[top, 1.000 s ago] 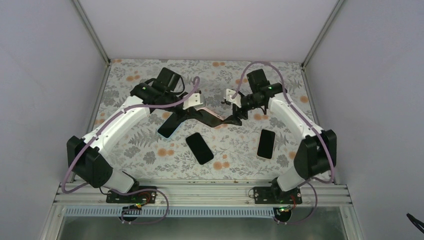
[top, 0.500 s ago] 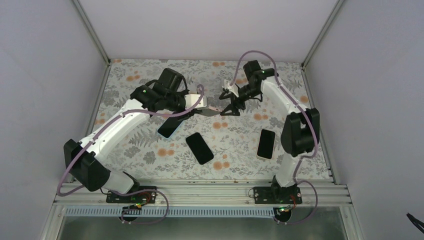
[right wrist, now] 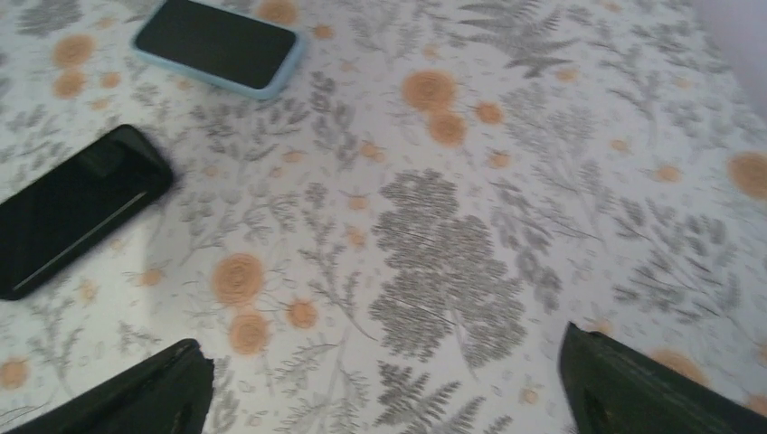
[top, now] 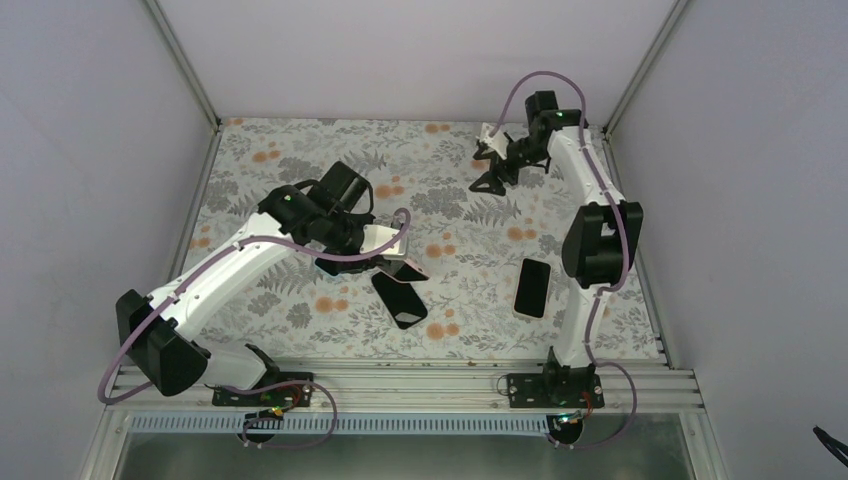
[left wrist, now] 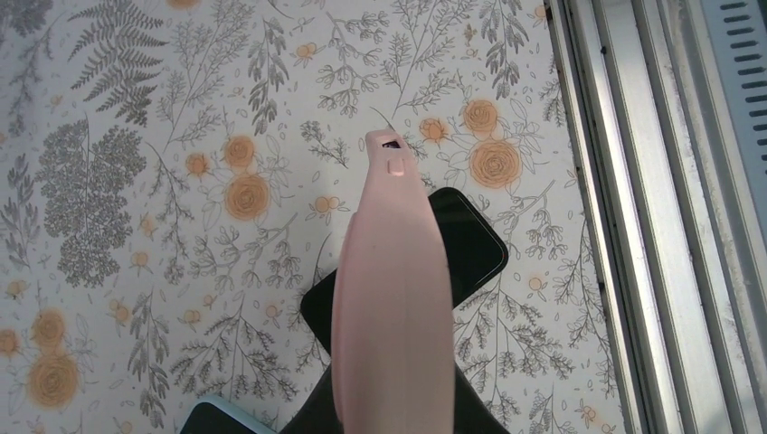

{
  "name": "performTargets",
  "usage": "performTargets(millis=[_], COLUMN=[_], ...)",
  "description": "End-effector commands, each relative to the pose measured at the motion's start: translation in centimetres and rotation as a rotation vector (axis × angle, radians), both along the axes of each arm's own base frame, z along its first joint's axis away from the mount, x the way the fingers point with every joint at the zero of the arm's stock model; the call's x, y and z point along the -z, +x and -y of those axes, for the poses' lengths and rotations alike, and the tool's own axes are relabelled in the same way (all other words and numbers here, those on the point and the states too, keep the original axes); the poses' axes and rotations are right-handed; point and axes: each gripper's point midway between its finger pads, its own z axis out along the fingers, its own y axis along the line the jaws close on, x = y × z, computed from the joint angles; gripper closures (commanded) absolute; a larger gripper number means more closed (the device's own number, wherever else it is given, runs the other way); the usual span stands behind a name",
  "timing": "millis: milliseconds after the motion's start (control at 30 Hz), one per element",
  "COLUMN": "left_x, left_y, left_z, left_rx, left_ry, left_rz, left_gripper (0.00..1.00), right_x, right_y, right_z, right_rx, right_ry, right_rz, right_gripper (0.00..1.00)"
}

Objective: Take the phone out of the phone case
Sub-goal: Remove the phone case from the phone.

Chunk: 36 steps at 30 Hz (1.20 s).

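Observation:
My left gripper [top: 385, 258] is shut on a pink phone case [top: 408, 268], held above the mat near the middle. In the left wrist view the case [left wrist: 393, 298] shows edge-on, between dark fingers [left wrist: 317, 420]. A phone sits inside it. My right gripper [top: 490, 168] hangs open over the far right of the mat, well away from the case. In the right wrist view the right gripper [right wrist: 389, 398] has only mat between its fingers.
A bare black phone [top: 400, 298] lies just below the held case. A phone in a light case [top: 533, 287] lies at the right. Another phone [left wrist: 213, 418] in a pale blue case lies under the left arm. Metal rail [top: 400, 385] at the front; walls around.
The right gripper, earlier at the other end of the pink case, has pulled away toward the back. The left arm has carried the case toward the front, over the black phone.

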Motion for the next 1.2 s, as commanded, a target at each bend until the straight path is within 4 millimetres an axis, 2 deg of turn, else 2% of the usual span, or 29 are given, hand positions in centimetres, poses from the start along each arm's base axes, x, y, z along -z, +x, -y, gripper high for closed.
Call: performTargets(millis=[0,100,233,333,433,567,833,1167], left_x=[-2.5,-2.9,-3.8,-4.1,-4.2,-4.7,-4.7,-4.9], left_y=[1.0,1.7,2.7,3.2,3.3,3.5,3.6,3.7], left_z=[1.1,1.7,2.5,2.9,3.3,3.6,3.7,3.9], left_rx=[0.016,0.015,0.01,0.016,0.021,0.016,0.015,0.017], left_ry=[-0.089,-0.118,-0.15,-0.165,-0.169,-0.183,-0.182,-0.189], left_rz=[0.087,0.104,0.12,0.119,0.1,0.099,0.092,0.09], left_gripper=[0.98,0.98,0.98,0.98,0.98,0.98,0.98,0.98], right_x=[-1.2,-0.2,1.2,0.7,0.8,1.6,0.5,0.0], right_y=[-6.8,-12.3,-16.8,-17.1,-17.6,-16.9,-15.8,-15.7], right_z=[-2.5,-4.1,-5.3,-5.5,-5.6,-6.0,-6.7,-7.0], right_rx=[-0.145,-0.23,-0.223,-0.194,-0.191,-0.154,-0.133,-0.134], right_ry=[0.045,0.032,-0.011,0.022,0.043,0.034,0.077,0.094], right_rz=[-0.081,-0.03,0.086,0.087,0.067,0.071,0.106,0.105], right_gripper=[0.0,0.0,0.0,0.01,0.06,0.15,0.27,0.29])
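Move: The pink phone case, phone still in it, is held by the left hand, its middle about 4 cm right and 5 cm below that hand. From the open right hand it lies some 20 cm back, 15 cm left and slightly lower. On the table, roughly 20 cm below the hands, the black phone lies about 26 cm back and 17 cm left of the right hand, and the blue-cased phone 16 cm back and 30 cm left. Right hand swings about 16 cm back and left, part-closing, to the case end the left hand brings forward. ##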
